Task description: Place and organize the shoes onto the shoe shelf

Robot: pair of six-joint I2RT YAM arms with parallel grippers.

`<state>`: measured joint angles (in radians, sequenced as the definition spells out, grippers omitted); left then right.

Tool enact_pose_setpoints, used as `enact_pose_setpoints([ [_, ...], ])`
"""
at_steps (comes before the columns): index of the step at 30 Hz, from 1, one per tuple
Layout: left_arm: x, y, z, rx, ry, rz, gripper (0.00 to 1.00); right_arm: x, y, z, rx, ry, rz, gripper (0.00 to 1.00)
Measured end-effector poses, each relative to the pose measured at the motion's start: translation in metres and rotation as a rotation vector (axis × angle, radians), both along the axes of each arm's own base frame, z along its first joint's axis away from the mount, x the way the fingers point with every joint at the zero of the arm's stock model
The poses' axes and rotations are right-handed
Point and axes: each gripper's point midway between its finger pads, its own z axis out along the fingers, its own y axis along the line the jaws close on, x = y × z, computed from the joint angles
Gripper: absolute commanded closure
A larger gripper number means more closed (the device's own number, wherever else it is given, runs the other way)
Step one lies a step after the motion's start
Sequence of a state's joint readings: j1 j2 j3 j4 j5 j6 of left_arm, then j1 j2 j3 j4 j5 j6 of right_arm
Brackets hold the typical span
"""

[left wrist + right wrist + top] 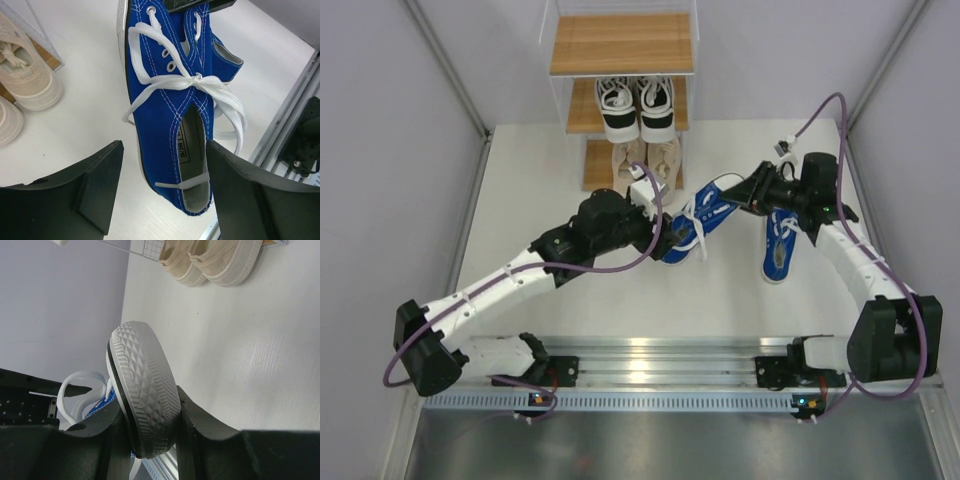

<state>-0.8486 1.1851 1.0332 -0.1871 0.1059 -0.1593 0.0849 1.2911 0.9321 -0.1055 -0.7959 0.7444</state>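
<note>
A blue shoe (pixel 705 212) with white laces hangs tilted above the table between both arms. My right gripper (pixel 745 192) is shut on its toe; the grey sole (pixel 142 375) sits pinched between the fingers of that gripper (pixel 150 405). My left gripper (pixel 165 150) is open, its fingers either side of the heel of the blue shoe (pixel 160 100), apart from it. A second blue shoe (pixel 780 248) lies on the table by the right arm. On the shoe shelf (pixel 620 45), the black-and-white pair (pixel 635 105) fills the middle board and the beige pair (pixel 645 158) the lowest.
The shelf's top board is bare. The beige pair (pixel 27 80) lies just beyond my left gripper. A metal rail (pixel 650 350) runs along the near table edge, and white walls close in both sides.
</note>
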Motion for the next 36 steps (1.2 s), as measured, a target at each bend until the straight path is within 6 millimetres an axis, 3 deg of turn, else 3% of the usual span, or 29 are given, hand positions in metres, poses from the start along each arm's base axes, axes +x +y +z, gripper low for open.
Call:
enact_pose_setpoints([
  [11, 0.003, -0.016, -0.014, 0.156, -0.092, -0.023, 0.37, -0.002, 0.000, 0.004, 0.004, -0.011, 0.003, 1.00],
  [14, 0.003, -0.021, -0.026, 0.209, -0.109, -0.017, 0.47, -0.002, 0.000, 0.003, 0.002, -0.012, 0.003, 1.00],
  [15, 0.004, -0.021, -0.029, 0.224, -0.111, -0.012, 0.60, -0.002, 0.000, 0.003, 0.001, -0.012, 0.003, 1.00],
  [17, 0.008, -0.020, -0.035, 0.249, -0.115, 0.009, 0.73, -0.002, 0.000, 0.003, -0.001, -0.013, 0.001, 1.00],
  [18, 0.011, -0.018, -0.038, 0.264, -0.119, 0.024, 0.86, -0.002, 0.000, 0.003, -0.001, -0.012, 0.000, 1.00],
  [21, 0.017, -0.013, -0.040, 0.288, -0.129, 0.059, 1.00, -0.004, -0.001, 0.000, 0.000, -0.002, -0.005, 1.00],
  [23, 0.018, -0.012, -0.041, 0.294, -0.132, 0.072, 1.00, -0.005, -0.001, -0.002, 0.002, 0.007, -0.009, 1.00],
  [25, 0.019, -0.011, -0.040, 0.289, -0.125, 0.085, 1.00, -0.005, -0.001, -0.002, 0.004, 0.006, -0.008, 0.87],
  [26, 0.019, -0.011, -0.040, 0.283, -0.119, 0.092, 1.00, -0.005, 0.000, -0.001, 0.005, 0.002, -0.006, 0.61],
  [28, 0.019, -0.010, -0.040, 0.269, -0.104, 0.108, 1.00, -0.008, 0.001, 0.002, 0.015, -0.001, 0.012, 0.42],
  [29, 0.018, -0.009, -0.039, 0.263, -0.098, 0.118, 1.00, -0.010, 0.002, 0.004, 0.020, -0.010, 0.027, 0.27],
  [32, 0.013, 0.000, -0.038, 0.243, -0.070, 0.145, 1.00, -0.016, 0.005, 0.018, 0.017, -0.075, 0.080, 0.08],
  [36, 0.003, 0.018, -0.017, 0.175, -0.074, 0.187, 1.00, -0.016, 0.000, 0.051, 0.007, -0.211, 0.129, 0.01],
])
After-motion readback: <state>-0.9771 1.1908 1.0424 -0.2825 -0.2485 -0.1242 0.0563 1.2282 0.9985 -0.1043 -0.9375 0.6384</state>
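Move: The held blue shoe bridges my two hands. Its middle is about 5 cm ahead, 9 cm right and 4 cm below my open left fingers, with its heel just below them; from my right fingers, pinching the toe, its middle is some 6 cm back and 7 cm left, slightly lower. The bottom shelf's right beige shoe stands roughly 28 cm straight ahead of my left hand and 18 cm down. The other blue shoe lies about 14 cm right and 8 cm back of my right hand, 16 cm down. I sink my left hand about 4 cm, slightly right and then forward, rolling its left side up some 15 degrees, and shut its fingers on the canvas rim by the blue shoe's heel. My right hand holds the toe steady until that pinch is made, then opens wide, lets go and rises about 5 cm. Meanwhile my left hand starts carrying the shoe left and up. ##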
